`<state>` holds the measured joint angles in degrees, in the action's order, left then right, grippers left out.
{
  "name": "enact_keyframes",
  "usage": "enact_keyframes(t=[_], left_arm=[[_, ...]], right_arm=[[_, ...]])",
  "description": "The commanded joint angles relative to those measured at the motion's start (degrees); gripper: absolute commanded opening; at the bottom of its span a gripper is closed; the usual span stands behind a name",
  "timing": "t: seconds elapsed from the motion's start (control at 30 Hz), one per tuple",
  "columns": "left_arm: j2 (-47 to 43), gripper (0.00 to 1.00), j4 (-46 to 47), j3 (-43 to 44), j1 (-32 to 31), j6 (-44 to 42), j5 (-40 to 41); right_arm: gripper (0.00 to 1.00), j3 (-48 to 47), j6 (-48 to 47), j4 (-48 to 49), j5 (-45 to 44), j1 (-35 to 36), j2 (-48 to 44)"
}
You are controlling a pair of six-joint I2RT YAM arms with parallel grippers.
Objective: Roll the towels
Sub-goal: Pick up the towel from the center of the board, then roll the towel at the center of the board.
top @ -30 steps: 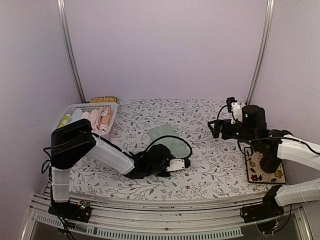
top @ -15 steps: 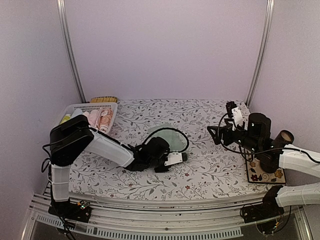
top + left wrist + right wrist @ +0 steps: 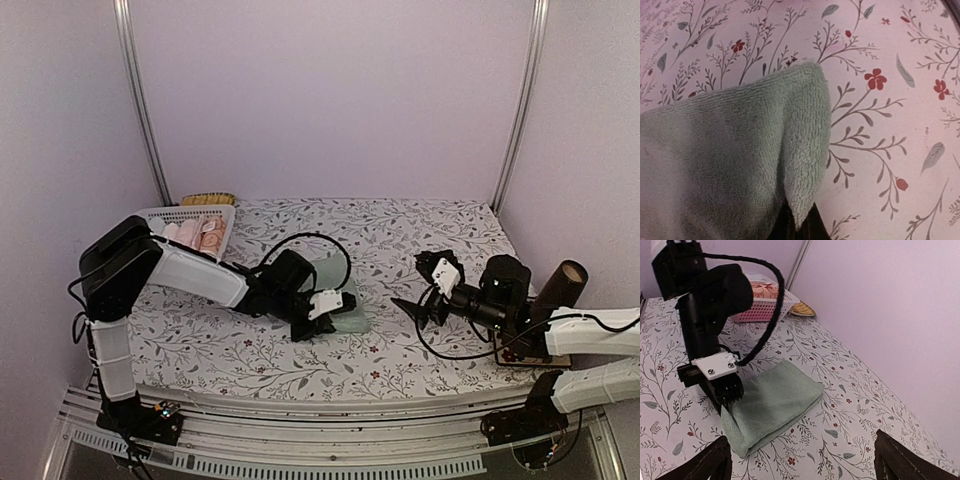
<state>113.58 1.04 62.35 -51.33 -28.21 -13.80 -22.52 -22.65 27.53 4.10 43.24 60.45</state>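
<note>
The pale mint green towel (image 3: pixel 348 318) (image 3: pixel 775 397) lies folded over on the flowered table, near its middle. My left gripper (image 3: pixel 332 306) (image 3: pixel 725 407) (image 3: pixel 797 227) is shut on the towel's near corner, and the cloth (image 3: pixel 730 150) drapes down from the pinch. My right gripper (image 3: pixel 413 283) (image 3: pixel 801 437) hovers open just right of the towel, facing it, with nothing between its fingers. Orange-salmon towels (image 3: pixel 203 236) (image 3: pixel 762 290) sit rolled in the white basket.
The white lattice basket (image 3: pixel 160 213) (image 3: pixel 757 315) stands at the back left, with a yellow brush (image 3: pixel 207 199) behind it. A flowered mat (image 3: pixel 530 352) and a brown tube (image 3: pixel 565 280) are at the right edge, by the right arm.
My left gripper has closed on the green towel's corner and drawn it left, folding the cloth over. The right arm has dropped lower and swung left toward the towel.
</note>
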Motion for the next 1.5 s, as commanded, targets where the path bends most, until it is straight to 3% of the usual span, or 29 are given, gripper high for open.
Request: enact_keyframes(t=[0.0,0.3,0.57,1.07,1.17,1.4,1.47], left_arm=[[-2.2,0.00,-7.3,-1.3,4.0,6.1,-19.9],[3.0,0.00,-11.5,1.2,9.8,9.0,-32.7],[7.7,0.00,-13.8,3.8,11.6,10.1,-36.2],[8.2,0.00,-17.2,4.1,11.8,7.3,-37.3],[8.1,0.00,-17.7,4.0,11.8,7.0,-36.8],[6.6,0.01,-17.3,3.0,11.9,7.2,-36.3],[4.9,0.01,-15.7,1.3,11.9,7.9,-36.1]], right_arm=[[0.98,1.7,-13.2,5.2,5.8,5.1,2.4],[0.90,0.0,-21.8,4.4,15.8,8.8,12.3],[0.83,-7.0,-27.2,2.9,10.4,12.4,26.1],[0.82,-16.0,-38.4,1.5,6.8,12.9,42.7],[0.74,-17.3,-38.2,1.0,6.6,12.5,44.3],[0.24,-19.9,-35.2,-4.2,6.9,10.8,44.4],[0.16,-21.1,-33.0,-6.6,8.2,10.2,44.1]])
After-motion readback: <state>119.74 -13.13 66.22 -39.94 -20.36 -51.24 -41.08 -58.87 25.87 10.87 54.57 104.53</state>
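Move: The spot on the folded green towel's near edge that I want lies about 9 cm left of my open right hand, 1 cm ahead and some 17 cm below it. The towel's middle is roughly 9 cm ahead, 14 cm left and 19 cm below. My left fingers, pinching that edge, sit about 13 cm left of my right hand, 1 cm ahead and 18 cm below. From my left hand, the spot is 4 cm to the right, level. I bring my right hand down about 17 cm and left some 12 cm, first drawing back while sinking, then coming partly forward again, rolling its left side down and turning counter-clockwise, until its fingers close on the towel's near edge right beside my left fingers. My left hand keeps its pinch and draws the edge back and left, tipping about 40 degrees so its fingers point back towards me. ##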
